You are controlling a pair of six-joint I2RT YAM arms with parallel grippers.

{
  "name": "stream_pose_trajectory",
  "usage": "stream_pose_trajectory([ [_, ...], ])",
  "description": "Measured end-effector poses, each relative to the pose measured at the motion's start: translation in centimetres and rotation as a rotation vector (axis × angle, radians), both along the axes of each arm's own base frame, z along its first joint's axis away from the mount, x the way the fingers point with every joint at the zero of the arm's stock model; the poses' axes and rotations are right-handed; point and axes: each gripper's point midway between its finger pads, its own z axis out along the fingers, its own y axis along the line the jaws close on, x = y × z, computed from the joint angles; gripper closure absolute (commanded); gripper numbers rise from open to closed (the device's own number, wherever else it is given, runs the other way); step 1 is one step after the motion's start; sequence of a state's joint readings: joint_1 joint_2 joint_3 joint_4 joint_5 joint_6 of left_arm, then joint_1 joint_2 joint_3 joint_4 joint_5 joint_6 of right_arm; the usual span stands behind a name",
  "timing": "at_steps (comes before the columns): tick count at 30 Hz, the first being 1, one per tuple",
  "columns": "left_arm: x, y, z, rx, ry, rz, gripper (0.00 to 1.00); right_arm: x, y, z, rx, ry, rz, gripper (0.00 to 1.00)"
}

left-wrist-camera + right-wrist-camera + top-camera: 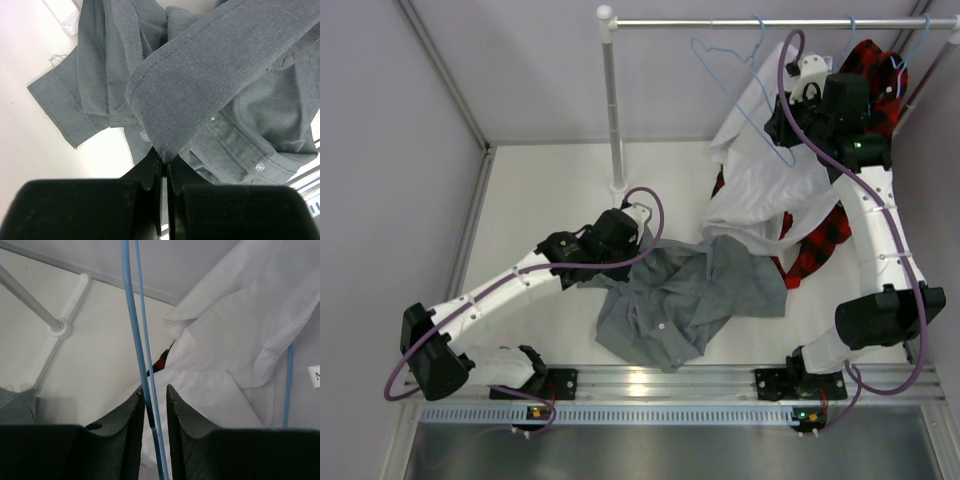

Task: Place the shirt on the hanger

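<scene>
The grey shirt (690, 295) lies crumpled on the white table in front of the arms. My left gripper (642, 235) sits at the shirt's upper left edge. In the left wrist view this gripper (165, 160) is shut on a fold of the shirt (210, 75), which is lifted towards the camera. The light-blue hanger (732, 92) hangs from the rail at the back. My right gripper (782, 128) is up at its lower end. In the right wrist view two wires of the hanger (131, 315) pass between the narrowly parted jaws of the right gripper (155, 392); they touch the left finger, with a gap to the right one.
A white shirt (760, 190) and a red-and-black plaid shirt (825, 235) hang from the rail (720, 21), right beside the right gripper. The rack's upright pole (612, 110) stands at the back middle. Another blue hanger wire (289, 385) runs through the white shirt (235, 330).
</scene>
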State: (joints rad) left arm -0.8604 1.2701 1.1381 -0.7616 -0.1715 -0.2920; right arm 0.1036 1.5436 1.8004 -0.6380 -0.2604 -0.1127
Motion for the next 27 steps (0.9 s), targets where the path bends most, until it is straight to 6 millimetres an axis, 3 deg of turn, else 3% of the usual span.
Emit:
stream_pose_trajectory([
  [7, 0.0, 0.0, 0.0, -0.001, 0.001, -0.005, 1.00, -0.1, 0.2, 0.0, 0.005, 0.000, 0.010, 0.81],
  [10, -0.1, 0.0, 0.1, -0.002, -0.001, -0.005, 1.00, -0.1, 0.3, 0.0, 0.008, 0.000, 0.017, 0.95],
  [13, -0.1, 0.0, 0.1, -0.003, -0.002, -0.005, 1.00, -0.1, 0.4, 0.0, 0.014, 0.002, 0.022, 1.00],
  [27, -0.2, 0.1, 0.1, -0.006, 0.000, -0.007, 1.00, -0.5, 1.8, 0.8, 0.096, 0.005, 0.059, 1.00],
])
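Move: The right hand is already at the blue hanger: the wire near its low right-hand end runs between the parted fingertips, practically at the hand point. The hook on the rail is about 6 cm farther out, 5 cm to the left and 24 cm up. The white shirt hangs some 4 cm beyond and 5 cm right of the hand, a bit lower. From the left hand, the hanger wire is about 22 cm ahead, 27 cm right and 20 cm up. The right fingers close from about a quarter open to shut and pinch the blue hanger's wire near its low right-hand end, the hand almost still meanwhile. Keeping that grip, the hand then starts drawing the wire left along the front of the white shirt, about 2 cm in all and rising barely, with a roll of some 5 degrees that lifts its left side. ##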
